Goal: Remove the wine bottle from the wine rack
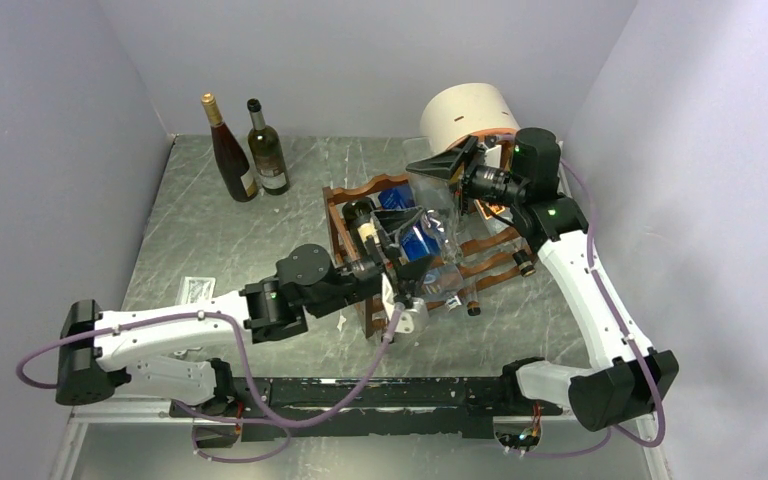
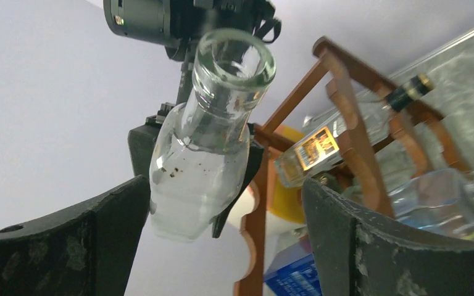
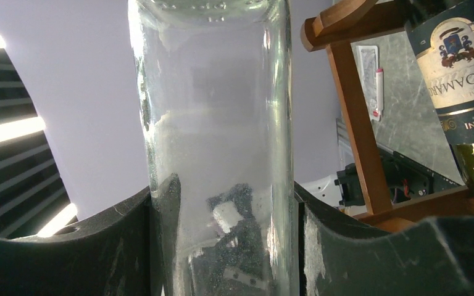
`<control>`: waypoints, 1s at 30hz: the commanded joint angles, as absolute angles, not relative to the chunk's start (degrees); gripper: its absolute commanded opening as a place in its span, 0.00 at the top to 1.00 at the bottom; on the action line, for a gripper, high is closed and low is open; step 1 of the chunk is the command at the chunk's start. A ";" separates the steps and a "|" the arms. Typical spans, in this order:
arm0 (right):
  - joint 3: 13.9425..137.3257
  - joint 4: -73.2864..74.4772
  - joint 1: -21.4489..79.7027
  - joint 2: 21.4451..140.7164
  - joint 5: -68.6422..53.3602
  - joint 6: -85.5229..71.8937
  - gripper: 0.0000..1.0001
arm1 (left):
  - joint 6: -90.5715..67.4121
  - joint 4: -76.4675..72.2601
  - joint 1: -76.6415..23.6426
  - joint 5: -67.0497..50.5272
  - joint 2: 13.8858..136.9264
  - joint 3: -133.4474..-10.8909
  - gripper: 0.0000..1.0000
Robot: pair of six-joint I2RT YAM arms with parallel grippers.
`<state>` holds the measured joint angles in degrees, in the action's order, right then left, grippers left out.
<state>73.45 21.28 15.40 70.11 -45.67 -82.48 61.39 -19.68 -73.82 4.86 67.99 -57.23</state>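
Observation:
The wine bottle (image 3: 216, 123) is clear glass and empty, and my right gripper (image 3: 225, 234) is shut on its body. In the left wrist view the wine bottle (image 2: 203, 154) hangs in the air with its open mouth toward the camera, left of the wine rack (image 2: 352, 135). My left gripper (image 2: 225, 246) is open, its fingers (image 2: 68, 246) wide on either side and apart from the glass. From above, the reddish-brown wine rack (image 1: 500, 262) stands mid-table. The right gripper (image 1: 450, 175) is over the rack's back and the left gripper (image 1: 400, 270) over its front.
Other bottles lie in the rack: a clear one with a gold label (image 2: 321, 148) and a dark one with a cream label (image 3: 463, 74). Two upright dark bottles (image 1: 228, 150) stand at the back left. A white-and-orange cylinder (image 1: 470, 112) sits behind the rack.

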 commanded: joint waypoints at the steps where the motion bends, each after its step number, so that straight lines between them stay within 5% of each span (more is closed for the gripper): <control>1: 74.38 19.16 15.64 67.64 -47.18 -82.83 1.00 | 69.91 -25.49 -74.07 9.77 70.12 -61.67 0.04; 8: 73.20 18.74 15.64 66.87 -47.71 -82.94 1.00 | 72.62 -23.78 -74.11 9.38 74.42 -66.72 0.04; 18: 72.88 19.57 15.64 66.71 -48.14 -82.37 1.00 | 81.55 -18.91 -73.71 11.36 79.53 -71.77 0.15; 25: 72.81 19.03 15.64 66.39 -48.60 -82.75 1.00 | 80.52 -15.86 -72.17 10.28 80.25 -74.19 0.31; 28: 73.00 18.86 15.66 66.45 -48.88 -82.45 0.95 | 80.04 -14.31 -72.16 10.53 80.72 -75.01 0.49; 30: 72.36 17.83 15.64 66.53 -49.53 -82.51 0.80 | 79.04 -14.62 -72.08 10.31 80.47 -74.87 0.62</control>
<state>72.62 20.62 15.29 68.38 -46.09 -82.28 79.05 -13.52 -73.28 9.02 80.64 -71.96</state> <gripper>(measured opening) 0.608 0.599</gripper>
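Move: The clear wine bottle, held in my right hand, has its shoulder some 3 cm ahead, 5 cm right and 2 cm above my left hand; its middle is about 10 cm ahead, 6 right, 3 up. About 15 cm below my left hand lie the blue bottle, 7 ahead and 1 right, and the dark wine bottle, 5 ahead and 8 left. The clear bottle's middle is about 5 cm back of my right hand, level sideways and 1 lower. I bring my open left hand about 5 cm right and forward, rising as it goes and then settling slightly, while rolling the wrist some 20 degrees about the fingers' own line, so the neck end comes between the fingers. In the later half I close them round the shoulder until the pads seem to meet glass; my right hand keeps its grip and stays nearly still. ##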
